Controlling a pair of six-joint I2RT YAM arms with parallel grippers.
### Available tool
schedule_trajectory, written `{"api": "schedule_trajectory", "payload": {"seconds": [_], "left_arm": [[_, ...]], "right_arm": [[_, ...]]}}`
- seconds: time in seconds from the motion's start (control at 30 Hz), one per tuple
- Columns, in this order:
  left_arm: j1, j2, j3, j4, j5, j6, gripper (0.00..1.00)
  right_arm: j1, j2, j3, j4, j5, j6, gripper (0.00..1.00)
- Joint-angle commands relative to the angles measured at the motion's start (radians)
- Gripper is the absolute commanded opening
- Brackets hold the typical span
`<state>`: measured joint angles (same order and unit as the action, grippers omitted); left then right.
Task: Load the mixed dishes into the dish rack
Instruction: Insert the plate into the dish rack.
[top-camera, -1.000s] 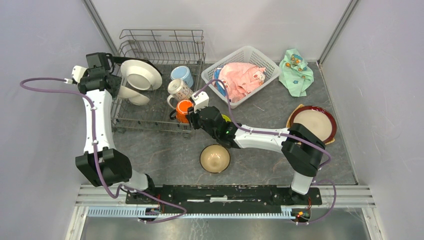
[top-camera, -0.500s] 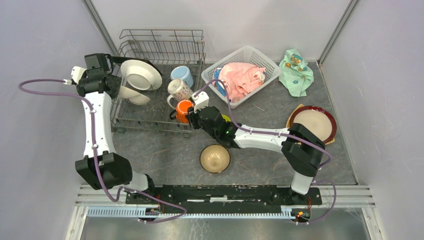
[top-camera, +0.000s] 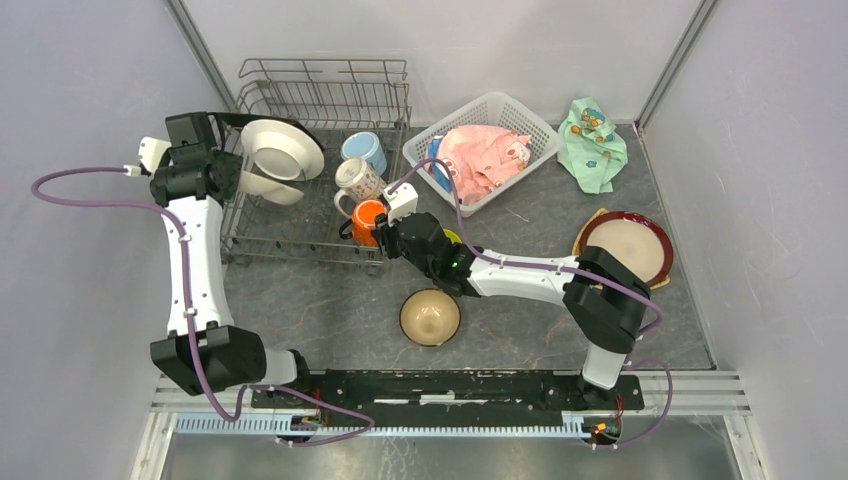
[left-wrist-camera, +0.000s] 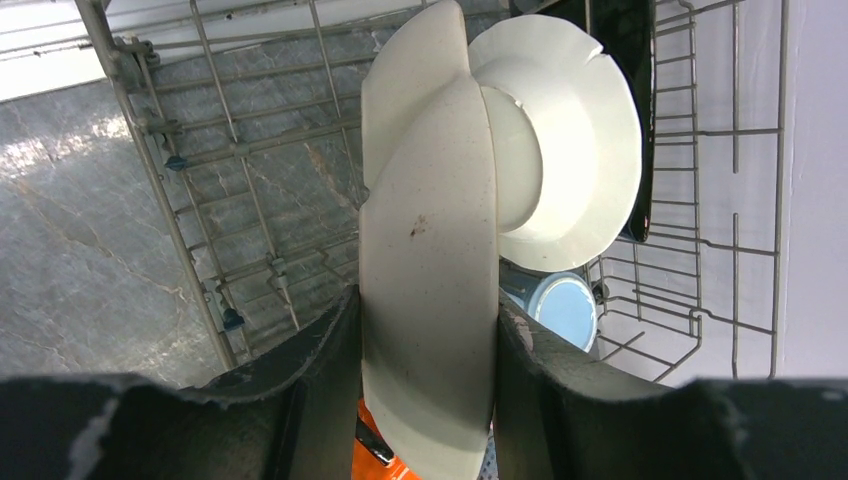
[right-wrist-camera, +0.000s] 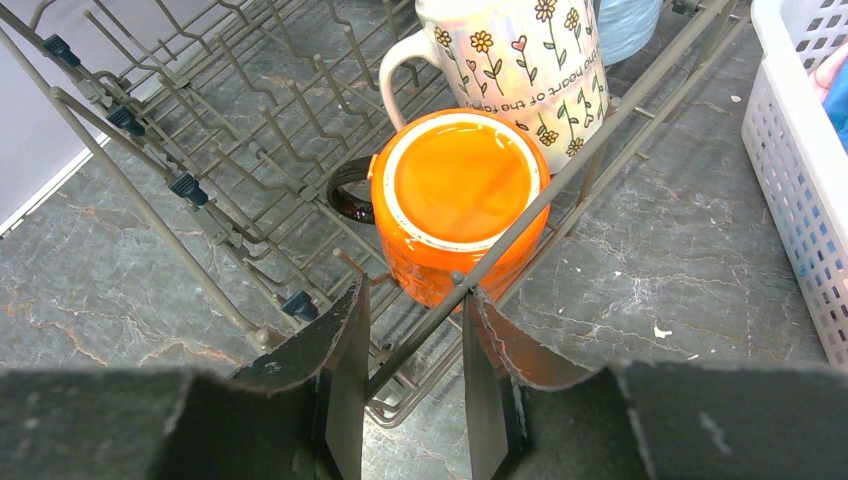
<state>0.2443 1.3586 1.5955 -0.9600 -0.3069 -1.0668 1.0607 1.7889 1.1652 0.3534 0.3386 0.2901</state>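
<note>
My left gripper (left-wrist-camera: 428, 305) (top-camera: 224, 178) is shut on a cream plate (left-wrist-camera: 430, 230) (top-camera: 276, 188), held on edge inside the left part of the grey wire dish rack (top-camera: 300, 250). Behind it a white plate (left-wrist-camera: 575, 140) (top-camera: 285, 148) leans against a dark plate (left-wrist-camera: 625, 50). A light-blue mug (top-camera: 365, 150), a flower-patterned white mug (right-wrist-camera: 520, 60) (top-camera: 356, 180) and an upside-down orange mug (right-wrist-camera: 455, 195) (top-camera: 366, 220) stand in the rack. My right gripper (right-wrist-camera: 414, 300) (top-camera: 385, 237) is open, holding nothing, straddling the rack's rim wire just short of the orange mug.
A tan bowl (top-camera: 430, 317) sits on the table near the front. A red-rimmed plate (top-camera: 627, 247) lies at the right. A lime-green bowl (top-camera: 452, 237) peeks from under my right arm. The white lattice basket (top-camera: 520, 115) holds a pink cloth (top-camera: 480, 155); a mint-green cloth (top-camera: 592, 143) lies beside it.
My left arm has shifted slightly left and toward the front with the cream plate still in its grip. The right arm and the mugs have not moved.
</note>
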Motion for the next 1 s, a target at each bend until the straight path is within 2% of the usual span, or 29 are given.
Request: {"api": "schedule_trajectory", "payload": {"seconds": [0.0, 0.4, 0.97], "left_arm": [[-0.002, -0.046, 0.008, 0.231, 0.006, -0.138, 0.02], [-0.016, 0.038, -0.027, 0.294, -0.007, -0.174, 0.02], [-0.028, 0.2, 0.022, 0.291, -0.025, -0.23, 0.02]], "right_arm": [[0.105, 0.026, -0.016, -0.097, -0.326, -0.13, 0.19], [0.106, 0.02, -0.022, -0.108, -0.319, -0.144, 0.19], [0.105, 0.034, -0.016, -0.114, -0.313, -0.16, 0.19]]}}
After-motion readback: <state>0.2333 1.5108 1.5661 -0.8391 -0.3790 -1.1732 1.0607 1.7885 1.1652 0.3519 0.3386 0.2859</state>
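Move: The left hand already pinches the divided plate; its slot in the rack lies roughly 6 cm ahead, 3 cm right and 13 cm below. The white bowl stands about 9 cm ahead and 6 cm right, the black plate some 13 cm ahead and 3 cm right, the patterned mug 3 cm ahead and 21 cm right, all lower. From the right hand, on the rack rim, the slot is about 14 cm ahead and 22 cm left. Left hand carries the pinched plate forward and down, about 4 cm each, towards the slot before the white bowl. ##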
